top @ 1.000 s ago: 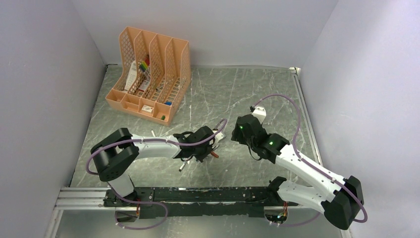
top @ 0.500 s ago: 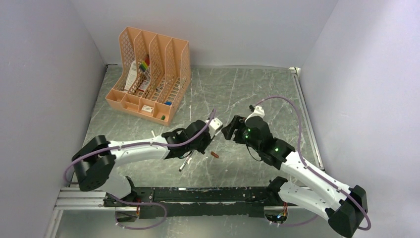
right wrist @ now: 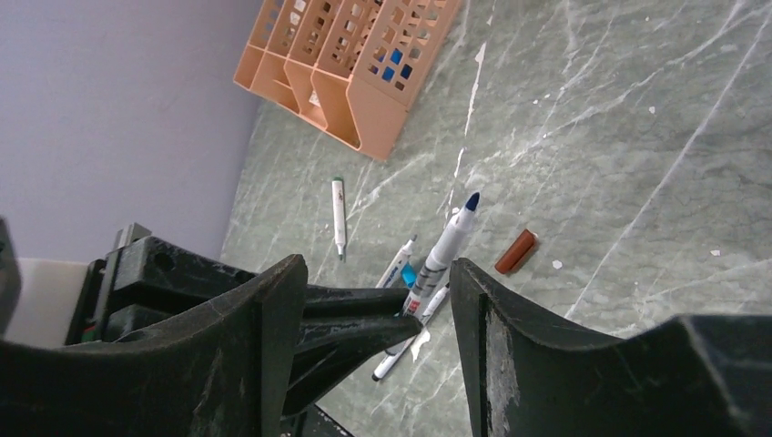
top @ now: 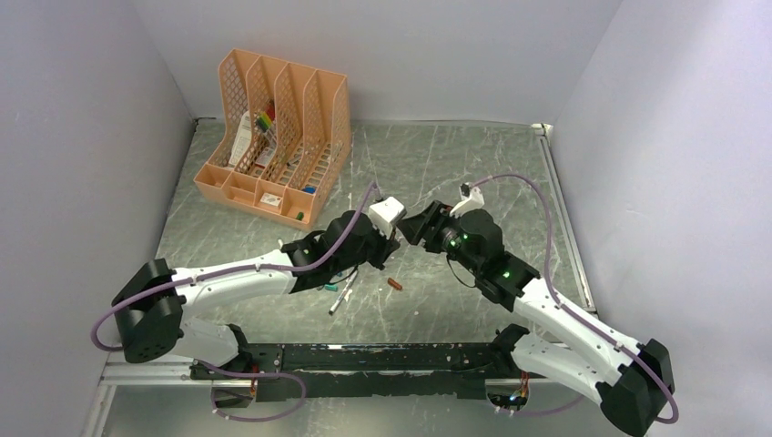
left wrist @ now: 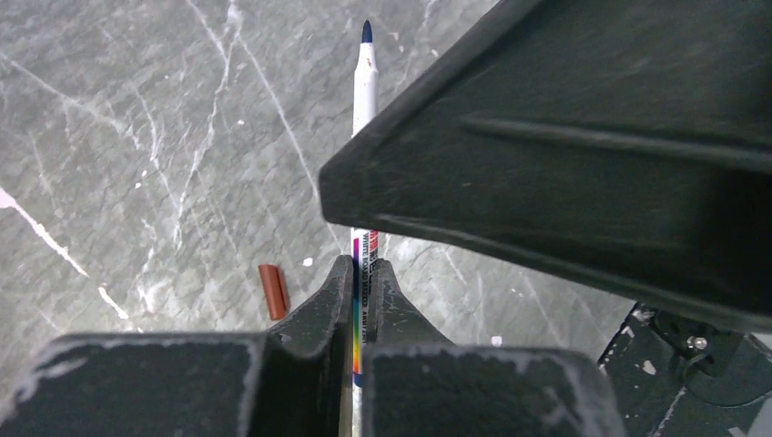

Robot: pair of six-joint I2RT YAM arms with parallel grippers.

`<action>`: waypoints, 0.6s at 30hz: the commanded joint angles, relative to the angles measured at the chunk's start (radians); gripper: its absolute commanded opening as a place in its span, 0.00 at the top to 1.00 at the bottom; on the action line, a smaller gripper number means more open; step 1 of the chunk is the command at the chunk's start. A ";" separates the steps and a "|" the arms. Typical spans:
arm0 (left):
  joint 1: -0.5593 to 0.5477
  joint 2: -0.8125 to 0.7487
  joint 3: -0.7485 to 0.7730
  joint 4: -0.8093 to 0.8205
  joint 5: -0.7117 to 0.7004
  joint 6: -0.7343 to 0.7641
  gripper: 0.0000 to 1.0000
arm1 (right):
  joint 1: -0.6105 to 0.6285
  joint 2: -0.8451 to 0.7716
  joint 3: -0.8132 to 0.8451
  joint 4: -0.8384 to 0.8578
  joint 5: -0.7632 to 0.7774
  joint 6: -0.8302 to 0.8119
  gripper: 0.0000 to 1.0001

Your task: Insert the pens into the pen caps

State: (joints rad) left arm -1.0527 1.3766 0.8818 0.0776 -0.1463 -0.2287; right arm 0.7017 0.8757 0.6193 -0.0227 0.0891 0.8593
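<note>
My left gripper point(left wrist: 361, 269) is shut on a white pen point(left wrist: 365, 137) with a dark blue tip, holding it above the table with the tip pointing away. My right gripper point(right wrist: 378, 273) is open, and its fingers point(right wrist: 473, 300) straddle the left gripper's tip and the held pen point(right wrist: 446, 246). In the top view the two grippers point(top: 393, 238) point(top: 412, 228) meet at the table's middle. A red-brown pen cap point(left wrist: 271, 291) point(right wrist: 516, 251) point(top: 394, 285) lies loose on the table below them. A teal pen cap point(right wrist: 409, 273) lies beside another pen point(right wrist: 398, 262). Loose pens and the teal cap show between the right fingers behind the left gripper and its pen.
Another pen point(right wrist: 338, 216) lies alone toward the left. One more point(top: 339, 298) lies near the front under the left arm. An orange file organizer point(top: 273, 137) holding bright markers and small items stands at the back left. Grey walls close in on three sides.
Both arms have swung toward each other and away from their bases. The left gripper rose with the pen. The right gripper came in around it. The red-brown cap stayed on the table.
</note>
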 commanded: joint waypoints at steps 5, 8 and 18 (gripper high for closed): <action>-0.004 -0.050 0.011 0.073 0.079 -0.043 0.93 | -0.005 0.031 0.031 0.033 -0.001 -0.006 0.41; -0.004 -0.064 0.008 0.085 0.108 -0.046 0.93 | -0.004 0.037 0.035 0.029 0.007 -0.005 0.45; -0.004 -0.061 0.003 0.078 0.138 -0.044 0.93 | -0.004 -0.023 0.030 -0.009 0.096 -0.012 0.86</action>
State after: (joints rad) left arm -1.0527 1.3304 0.8818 0.1238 -0.0566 -0.2623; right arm 0.7021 0.9020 0.6300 -0.0235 0.1162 0.8589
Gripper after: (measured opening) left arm 0.098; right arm 0.139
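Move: The uncapped white pen, blue tip slanting up, forward and to the right, is still in the left fingers. Its middle lies some 2 cm back and 4 cm below the right hand, straight in line sideways; the right gripper's open fingers wait about 2 cm ahead, 1 cm right and 4 cm above the left hand. From the left hand, one red-brown cap lies 15 cm below, 1 cm ahead and 3 cm left; the other, equally low, is 4 cm back, level sideways. The pen is carried up about 3 cm between the right gripper's open fingers, the left hand keeping its pinch while drifting a little back and right and turning slightly. The right hand eases barely forward and down, then closes from over half open and pinches the pen between its blue tip and the left fingers. ##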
